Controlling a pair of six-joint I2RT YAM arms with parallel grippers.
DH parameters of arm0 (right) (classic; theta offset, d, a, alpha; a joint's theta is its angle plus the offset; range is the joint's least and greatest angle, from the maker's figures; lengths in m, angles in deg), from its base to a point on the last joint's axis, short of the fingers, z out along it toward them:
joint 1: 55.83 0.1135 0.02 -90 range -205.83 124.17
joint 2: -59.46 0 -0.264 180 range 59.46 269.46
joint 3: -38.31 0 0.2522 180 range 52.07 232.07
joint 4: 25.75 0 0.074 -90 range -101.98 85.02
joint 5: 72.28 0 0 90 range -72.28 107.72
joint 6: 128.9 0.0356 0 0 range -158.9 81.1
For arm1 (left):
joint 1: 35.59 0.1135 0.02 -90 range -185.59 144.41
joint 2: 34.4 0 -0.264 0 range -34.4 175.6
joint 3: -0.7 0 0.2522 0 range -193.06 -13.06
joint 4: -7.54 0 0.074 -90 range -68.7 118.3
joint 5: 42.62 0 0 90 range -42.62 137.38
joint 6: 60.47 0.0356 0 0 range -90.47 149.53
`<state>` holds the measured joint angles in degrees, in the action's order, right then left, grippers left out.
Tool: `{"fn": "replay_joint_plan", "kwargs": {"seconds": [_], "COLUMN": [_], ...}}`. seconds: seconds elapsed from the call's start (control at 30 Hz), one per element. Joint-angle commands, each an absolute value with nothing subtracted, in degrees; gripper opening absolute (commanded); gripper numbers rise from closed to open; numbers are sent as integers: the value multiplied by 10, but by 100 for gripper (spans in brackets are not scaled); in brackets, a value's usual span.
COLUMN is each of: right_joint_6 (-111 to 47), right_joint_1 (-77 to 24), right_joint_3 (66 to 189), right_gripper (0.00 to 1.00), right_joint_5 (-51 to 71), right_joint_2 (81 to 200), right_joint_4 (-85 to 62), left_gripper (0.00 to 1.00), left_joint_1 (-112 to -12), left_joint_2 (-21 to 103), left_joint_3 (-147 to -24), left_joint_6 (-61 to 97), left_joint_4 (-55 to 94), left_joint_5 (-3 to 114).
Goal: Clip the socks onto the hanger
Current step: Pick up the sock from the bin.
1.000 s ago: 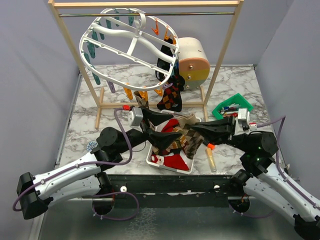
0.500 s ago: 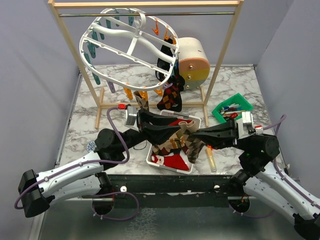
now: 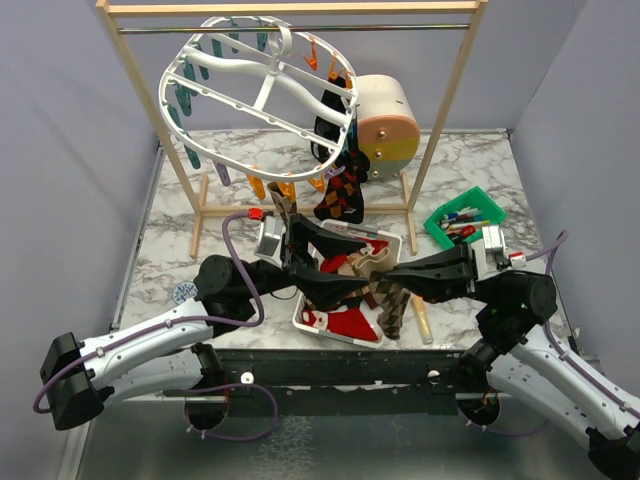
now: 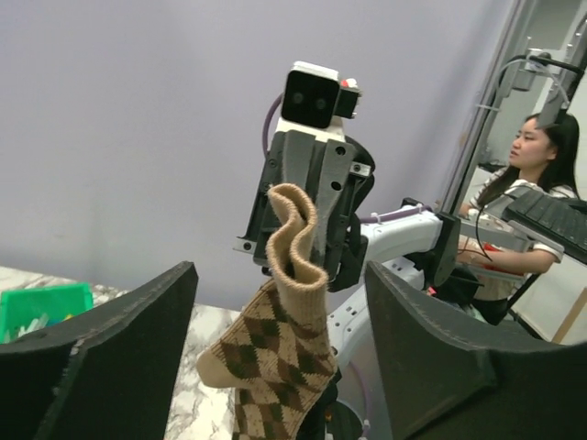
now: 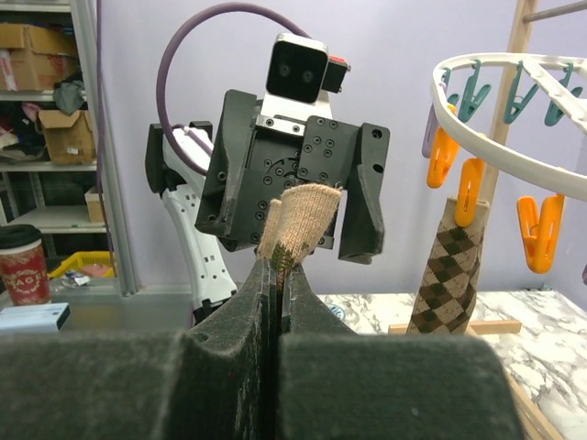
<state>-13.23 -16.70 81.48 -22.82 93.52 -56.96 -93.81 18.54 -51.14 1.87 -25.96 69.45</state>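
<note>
A tan and brown argyle sock (image 3: 390,305) hangs over the white tray, its cuff pinched in my right gripper (image 3: 384,274), which is shut on it. In the right wrist view the cuff (image 5: 300,218) sticks up from the closed pads. My left gripper (image 3: 355,262) faces it, open, one finger on each side of the sock (image 4: 286,341) without touching it. The white oval hanger (image 3: 260,95) hangs from the rack rod at the back. Dark and argyle socks (image 3: 340,195) are clipped to its right side.
Red and patterned socks lie in a white tray (image 3: 306,318) at the near edge. Around the hanger stands a wooden rack (image 3: 450,100). A cream drum (image 3: 385,125) sits behind it, and a green basket (image 3: 465,212) is to the right. An orange-capped tube (image 3: 423,318) lies beside the tray.
The left jaws narrowed. The right gripper kept hold of the argyle sock, and it now hangs free between the two grippers.
</note>
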Motion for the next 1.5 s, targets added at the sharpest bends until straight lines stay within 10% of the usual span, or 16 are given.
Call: {"fn": "replay_joint_plan", "kwargs": {"seconds": [0.0,0.7,1.07,1.27,1.47], "right_joint_6": [-120,-60,-70,-138,-210], "right_joint_1": [-167,-168,-168,-168,-168], "right_joint_3": [818,783,798,874,935], "right_gripper": [0,0,2,52,59], "right_joint_5": [-246,-259,-273,-290,-194], "right_joint_2": [940,949,951,954,931], "right_joint_4": [-597,-664,-615,-399,-220], "left_gripper": [68,45,0,0,0], "left_joint_1": [-940,-940,-940,-940,-940], "left_joint_2": [195,210,213,178,134], "left_joint_3": [-514,-513,-491,-474,-520], "left_joint_6": [6,-21,12,105,308], "left_joint_4": [-303,-309,-321,-273,-72], "left_joint_5": [742,752,770,738,701]}}
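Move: The sock's cuff pokes up between the hands: about 3 cm to the right of the open left gripper's pads, 1 cm back and 1 cm lower, and some 2 cm left of and 2 cm above the closed right fingers, which already hold the sock. From the left hand, the bin's middle lies roughly 14 cm ahead, 1 cm left and 30 cm below; the clipped sock hangs about 13 cm ahead, 11 cm left and slightly lower. The left fingers close on the sock's cuff and pinch it, after easing back about 1.5 cm and rightward 1 cm onto it. The right fingers, shut on the sock till then, open to over half and let go, that hand shifting only a centimetre or so and tipping roughly 10 degrees. Once shut, the left hand sinks some 3 cm, coming forward a little and starting to turn. ##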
